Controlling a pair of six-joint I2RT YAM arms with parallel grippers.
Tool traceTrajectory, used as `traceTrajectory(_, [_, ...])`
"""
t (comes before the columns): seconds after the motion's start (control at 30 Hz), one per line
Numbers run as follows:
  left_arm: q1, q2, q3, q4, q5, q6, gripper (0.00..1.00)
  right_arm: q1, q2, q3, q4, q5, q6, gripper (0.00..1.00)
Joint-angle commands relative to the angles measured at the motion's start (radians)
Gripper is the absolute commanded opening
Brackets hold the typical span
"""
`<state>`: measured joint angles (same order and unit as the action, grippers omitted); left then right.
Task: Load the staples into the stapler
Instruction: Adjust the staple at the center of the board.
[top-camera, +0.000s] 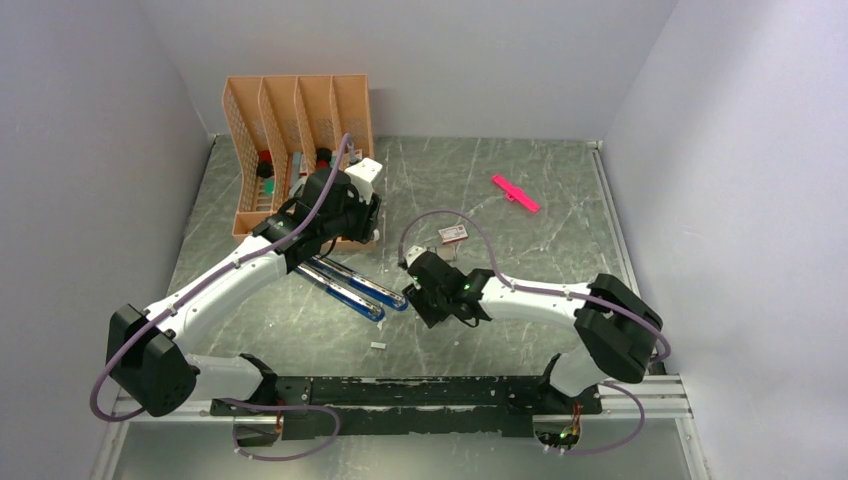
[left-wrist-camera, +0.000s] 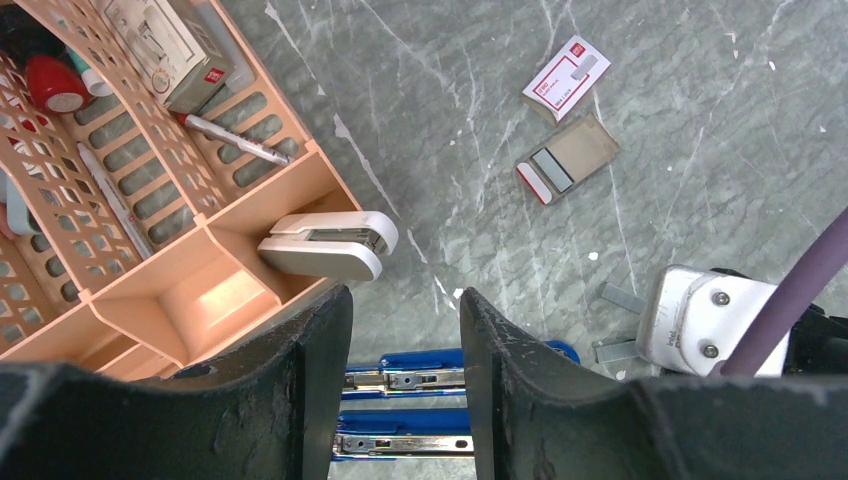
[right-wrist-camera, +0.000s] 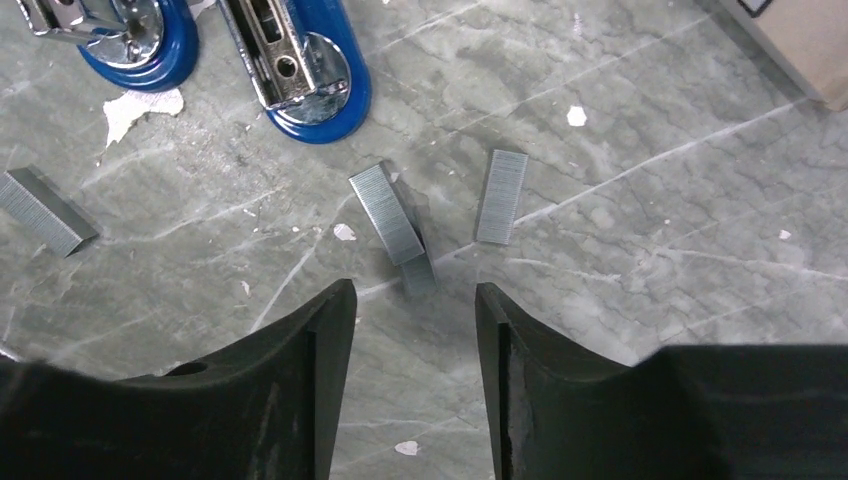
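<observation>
Two blue staplers lie side by side on the table, their metal channels (left-wrist-camera: 420, 378) facing up. My left gripper (left-wrist-camera: 405, 295) hovers open over the staplers' far part; both run across under the gap and nothing is gripped. My right gripper (right-wrist-camera: 412, 300) is open and empty just above the table, near the staplers' rounded ends (right-wrist-camera: 310, 75). Loose staples lie ahead of it: one strip (right-wrist-camera: 388, 212) close to the fingertips over a short piece (right-wrist-camera: 418, 275), another (right-wrist-camera: 502, 196) to the right, a third (right-wrist-camera: 45, 210) at far left.
The pink-and-white staple box (left-wrist-camera: 567, 78) and its tan inner tray (left-wrist-camera: 567, 165) lie beyond the blue staplers. An orange desk organizer (top-camera: 295, 150) stands at back left, a white stapler (left-wrist-camera: 325, 243) at its edge. A pink stick (top-camera: 515, 193) lies at back right. One strip (top-camera: 378, 346) lies near the arm bases.
</observation>
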<state>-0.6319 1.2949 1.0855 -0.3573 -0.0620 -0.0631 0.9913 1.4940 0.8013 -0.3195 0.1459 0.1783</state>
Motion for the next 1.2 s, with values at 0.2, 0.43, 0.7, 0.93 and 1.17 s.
traceTrajectory(0.2, [-0.004, -0.021, 0.03, -0.014, 0.007, 0.006, 0.49, -0.014, 0.11, 0.11, -0.101, -0.098, -0.051, 0.54])
traceTrajectory(0.43, [-0.005, -0.022, 0.03, -0.016, 0.004, 0.006, 0.49, -0.033, 0.143, 0.122, -0.12, -0.103, -0.039, 0.51])
traceTrajectory(0.7, [-0.005, -0.02, 0.03, -0.016, 0.004, 0.005, 0.49, -0.036, 0.183, 0.13, -0.13, -0.117, -0.022, 0.4])
traceTrajectory(0.93, [-0.005, -0.022, 0.029, -0.014, 0.006, 0.006, 0.49, -0.037, 0.19, 0.127, -0.139, -0.117, 0.001, 0.3])
traceTrajectory(1.17, [-0.005, -0.019, 0.031, -0.014, 0.01, 0.006, 0.49, -0.036, 0.161, 0.113, -0.113, -0.024, 0.095, 0.27])
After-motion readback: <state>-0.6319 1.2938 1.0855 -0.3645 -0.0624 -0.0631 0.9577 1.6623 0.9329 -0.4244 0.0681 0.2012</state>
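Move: Under the open right hand, about 1 cm ahead, 2 cm to its left and 3 cm below, lie the two overlapping staple strips in the centre of the board. A single strip lies some 4 cm ahead, about level sideways; another is 5 cm back and 10 cm left. The nearer stapler's middle is roughly 8 cm ahead and 14 cm left. From the left hand, the overlapping strips lie about 11 cm back, 9 cm right and 20 cm down. Sinking about 2 cm onto the near end of the overlapping strips, the right hand tips its fingers some 10 degrees steeper and edges slightly left. Once down it stays low while the fingers close from half open to about a quarter, bringing the tips to either side of that end and pinching it. ##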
